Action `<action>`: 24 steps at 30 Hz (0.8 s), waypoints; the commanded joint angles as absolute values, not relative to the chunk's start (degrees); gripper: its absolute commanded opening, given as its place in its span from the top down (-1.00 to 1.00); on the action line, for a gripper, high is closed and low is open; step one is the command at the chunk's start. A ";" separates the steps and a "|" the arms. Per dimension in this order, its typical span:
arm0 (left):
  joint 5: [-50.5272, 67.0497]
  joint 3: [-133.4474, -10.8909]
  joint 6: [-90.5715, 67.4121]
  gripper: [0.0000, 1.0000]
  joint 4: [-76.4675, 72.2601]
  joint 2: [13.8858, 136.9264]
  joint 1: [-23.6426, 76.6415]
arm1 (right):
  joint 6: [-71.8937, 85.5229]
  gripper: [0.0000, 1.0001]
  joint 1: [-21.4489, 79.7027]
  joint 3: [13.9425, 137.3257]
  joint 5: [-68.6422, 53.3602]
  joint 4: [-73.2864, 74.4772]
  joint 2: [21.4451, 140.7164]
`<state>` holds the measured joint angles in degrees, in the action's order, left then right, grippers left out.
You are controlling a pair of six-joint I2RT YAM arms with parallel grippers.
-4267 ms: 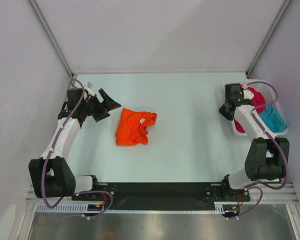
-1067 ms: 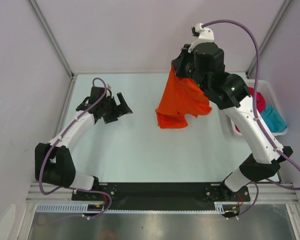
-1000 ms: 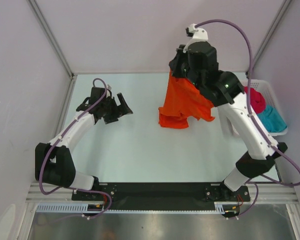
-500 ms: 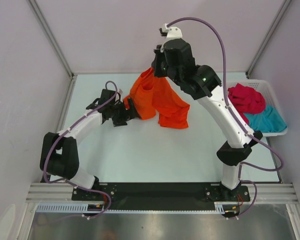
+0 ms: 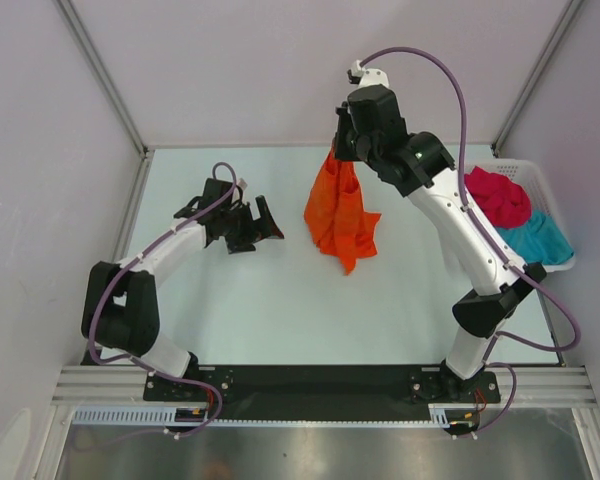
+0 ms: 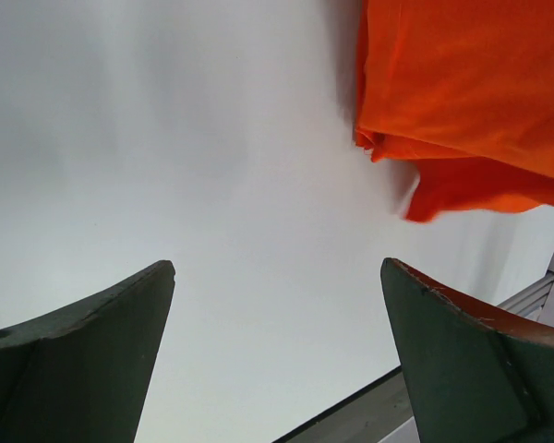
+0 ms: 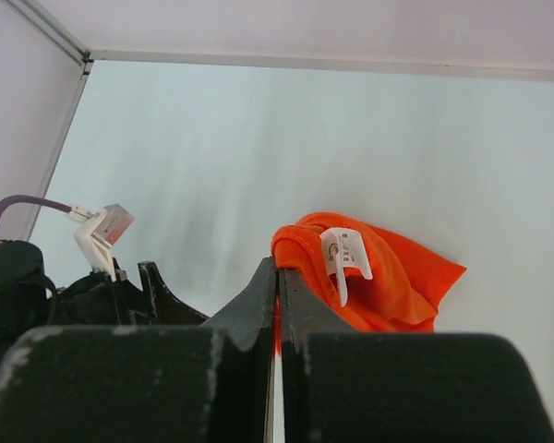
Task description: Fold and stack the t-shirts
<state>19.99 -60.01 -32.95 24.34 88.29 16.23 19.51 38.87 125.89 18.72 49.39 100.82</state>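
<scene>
The bright orange t-shirt (image 5: 340,210) hangs in a long bunch over the middle of the table, pinched at its collar by my right gripper (image 5: 338,152), which is raised high and shut on it. In the right wrist view the orange t-shirt (image 7: 388,277) with its white label bulges out of the closed right gripper (image 7: 278,268). My left gripper (image 5: 265,222) stands open to the left of the hanging cloth, apart from it. The left wrist view has the orange t-shirt (image 6: 471,101) at upper right beyond the open left gripper (image 6: 277,272). The crimson red t-shirt (image 5: 498,196) and teal blue t-shirt (image 5: 535,240) lie in the basket.
A white lattice basket (image 5: 560,262) sits at the right edge of the table. Metal frame posts (image 5: 102,75) rise at the back corners. A black rail (image 5: 310,380) runs along the near edge between the arm bases.
The right arm has swung the hanging orange t-shirt left and then back toward the centre, where it now hangs narrower. The left gripper moved right toward it and stays open.
</scene>
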 commanded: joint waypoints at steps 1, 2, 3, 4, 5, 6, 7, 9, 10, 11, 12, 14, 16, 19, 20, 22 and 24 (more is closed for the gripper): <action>20.92 -61.87 -33.04 -0.99 21.89 88.68 16.87 | 19.86 1.00 39.37 127.97 18.46 46.76 98.70; 20.92 -61.87 -33.31 -0.99 21.71 88.86 17.14 | 19.95 1.00 39.46 127.97 18.46 46.93 98.70; 21.18 -61.87 -33.48 -0.99 20.93 89.12 17.49 | 19.86 1.00 39.55 127.88 18.46 47.11 98.61; 21.36 -61.79 -34.10 -0.99 20.48 89.21 17.93 | 19.86 1.00 39.46 127.79 18.46 47.20 98.61; 21.62 -61.79 -34.36 -0.99 19.87 89.38 19.15 | 19.86 1.00 39.55 127.71 18.54 47.46 98.61; 21.62 -61.79 -34.63 -0.99 18.38 89.73 19.94 | 19.86 1.00 39.55 127.44 18.63 47.46 98.53; 21.80 -61.87 -35.15 -0.99 17.59 90.08 20.82 | 19.86 1.00 39.64 127.18 18.81 47.46 98.44; 21.53 -62.75 -35.33 -0.99 16.09 91.40 23.90 | 20.04 1.00 39.55 126.65 18.81 47.46 98.44; 21.36 -63.10 -35.33 -0.99 15.74 92.10 24.86 | 20.13 1.00 39.55 126.56 18.72 47.55 98.26; 20.84 -64.06 -35.25 -0.99 15.30 92.72 26.53 | 20.21 1.00 39.55 126.39 18.63 47.55 98.09; 20.66 -64.51 -35.16 -0.99 15.12 94.12 27.15 | 20.30 1.00 39.55 126.04 18.55 47.55 97.91; 20.30 -65.30 -35.33 -0.99 14.07 95.27 28.38 | 20.48 1.00 39.64 125.69 18.37 47.81 97.39; 20.21 -65.56 -35.86 -0.99 12.93 96.76 28.83 | 20.74 1.00 40.16 124.98 18.37 47.99 96.77; 20.13 -66.70 -36.65 -0.99 11.16 99.04 29.35 | 21.00 1.00 41.22 123.93 18.63 48.25 95.98; 19.95 -67.14 -36.74 -0.99 10.55 99.49 29.70 | 21.01 1.00 41.48 123.66 18.63 48.34 95.72; 19.51 -68.46 -37.00 -0.99 10.55 100.80 29.97 | 21.27 1.00 41.83 122.88 19.07 48.78 95.28; 18.64 -69.25 -37.00 -0.99 10.28 101.68 30.23 | 21.62 1.00 41.92 122.35 19.25 49.04 94.66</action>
<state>19.77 -65.41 -36.05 13.87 100.36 29.52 20.71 41.28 122.65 18.59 49.54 98.52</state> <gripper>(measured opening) 0.996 0.011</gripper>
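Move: The orange t-shirt hangs from the right gripper's shut fingers, its middle roughly 18 cm to the left hand's right, 4 cm ahead and 5 cm above. Its left edge is nearer, about 11 cm right, 4 cm ahead and 2 cm lower. The bottom corner lies some 21 cm right, 6 cm back and 9 cm below. From the right hand, the shirt's middle is about 23 cm below, 3 cm back and 3 cm right. Towards the left edge of the hanging orange t-shirt the left hand sweeps about 10 cm to the right, sinking a couple of centimetres late on and turning some 10 degrees clockwise, fingers still wide open; it comes close, but contact can't be seen. The right hand keeps its pinch on the shirt's top, almost still, then eases about 2 cm back. ##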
